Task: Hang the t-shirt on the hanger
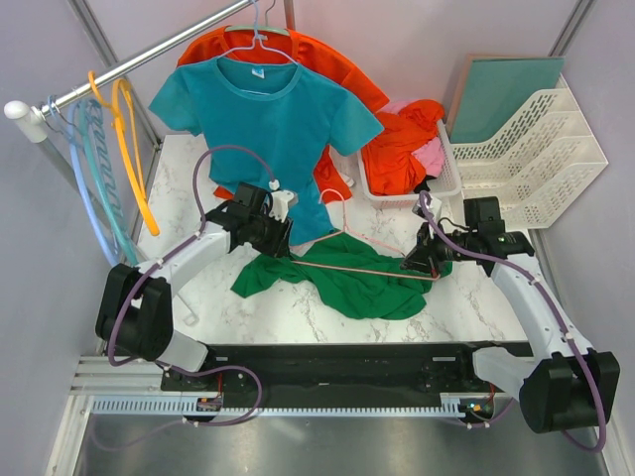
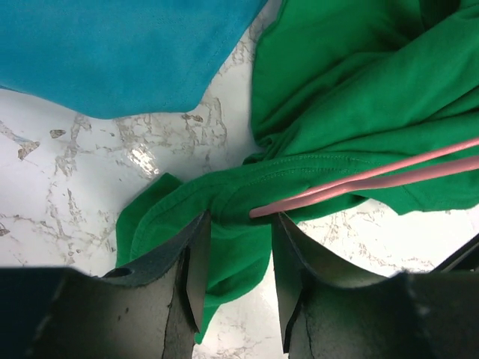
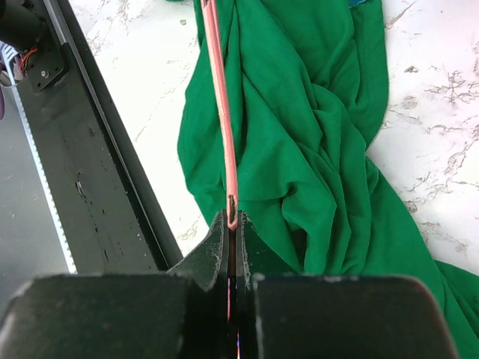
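The dark green t-shirt (image 1: 349,280) lies crumpled on the marble table, also in the left wrist view (image 2: 352,90) and right wrist view (image 3: 314,142). The thin pink wire hanger (image 1: 349,266) lies across it, hook toward the back. My right gripper (image 3: 233,221) is shut on the hanger's right corner (image 3: 223,120). My left gripper (image 2: 238,224) is open, its jaws either side of a fold of the t-shirt, with the hanger's left tip (image 2: 359,182) at the right jaw. In the top view the left gripper (image 1: 281,241) is at the shirt's left end, the right gripper (image 1: 417,260) at its right.
A teal-blue t-shirt (image 1: 266,124) hangs on a light hanger from the rail (image 1: 119,71), over orange-red garments (image 1: 327,59). An orange hanger (image 1: 131,149) and light blue hangers (image 1: 94,174) hang at left. A white basket (image 1: 446,178) of clothes and white trays (image 1: 536,159) stand at back right.
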{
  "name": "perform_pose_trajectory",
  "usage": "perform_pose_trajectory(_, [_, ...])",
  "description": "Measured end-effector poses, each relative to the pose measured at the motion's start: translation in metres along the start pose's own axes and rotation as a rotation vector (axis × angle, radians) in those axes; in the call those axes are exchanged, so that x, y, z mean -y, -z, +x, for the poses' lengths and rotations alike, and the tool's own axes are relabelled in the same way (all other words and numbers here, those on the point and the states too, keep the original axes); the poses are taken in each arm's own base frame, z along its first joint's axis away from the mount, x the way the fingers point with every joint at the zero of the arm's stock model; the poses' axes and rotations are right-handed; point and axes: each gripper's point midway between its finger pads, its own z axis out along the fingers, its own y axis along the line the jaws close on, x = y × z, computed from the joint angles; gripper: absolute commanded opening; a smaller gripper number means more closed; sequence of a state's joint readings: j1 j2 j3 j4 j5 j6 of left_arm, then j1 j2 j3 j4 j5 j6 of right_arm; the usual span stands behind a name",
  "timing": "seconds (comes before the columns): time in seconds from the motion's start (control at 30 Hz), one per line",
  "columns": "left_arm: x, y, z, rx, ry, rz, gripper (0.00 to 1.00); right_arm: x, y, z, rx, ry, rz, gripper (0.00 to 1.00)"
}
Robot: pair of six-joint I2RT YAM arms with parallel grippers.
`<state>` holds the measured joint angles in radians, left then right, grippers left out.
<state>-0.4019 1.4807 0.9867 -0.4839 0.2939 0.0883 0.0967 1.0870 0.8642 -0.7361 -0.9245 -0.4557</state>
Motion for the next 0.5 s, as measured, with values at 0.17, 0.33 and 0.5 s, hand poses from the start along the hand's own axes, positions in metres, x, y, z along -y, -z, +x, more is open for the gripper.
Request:
perform_pose_trajectory(0.17, [-0.0008,-0.0022,-0.0008,0.012,0.016,-0.006,0.4,0.0009,-0.0017,0.0011,-0.005,-0.007,-0.004,0.0])
perform_pose_trajectory(0.33, [-0.0013,-0.0034,-0.0005,0.013,0.023,-0.008,0.22,0.0005,-0.0022,0.0011,-0.006,-0.011,-0.005,0.0])
perform_pose_trajectory(0.5, [-0.0012,-0.0038,0.0016,0.008,0.025,-0.007,0.07,0.0007,-0.0022,0.0012,-0.007,-0.011,-0.005,0.0])
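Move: The green T-shirt's edge at the hanger's left end lies between the left hand's open fingers, level with them and about 1 cm below. The pink hanger's end is there too, about 1 cm to the right, and the bunched middle of the T-shirt lies some 14 cm right, 5 cm back and 3 cm lower. The teal shirt's hem is about 8 cm ahead and 2 cm left. From the right hand, that green edge lies some 33 cm left, 4 cm ahead and 8 cm lower. The left hand stays in place over the green T-shirt's edge, sinking by barely half a centimetre with the wrist held steady, and closes its fingers from a bit under half open to about a fifth, pinching a fold of the cloth right beside the hanger's left end. The right hand holds still, keeping its shut grip on the hanger's right end so that the pink bar stays lying across the shirt. ##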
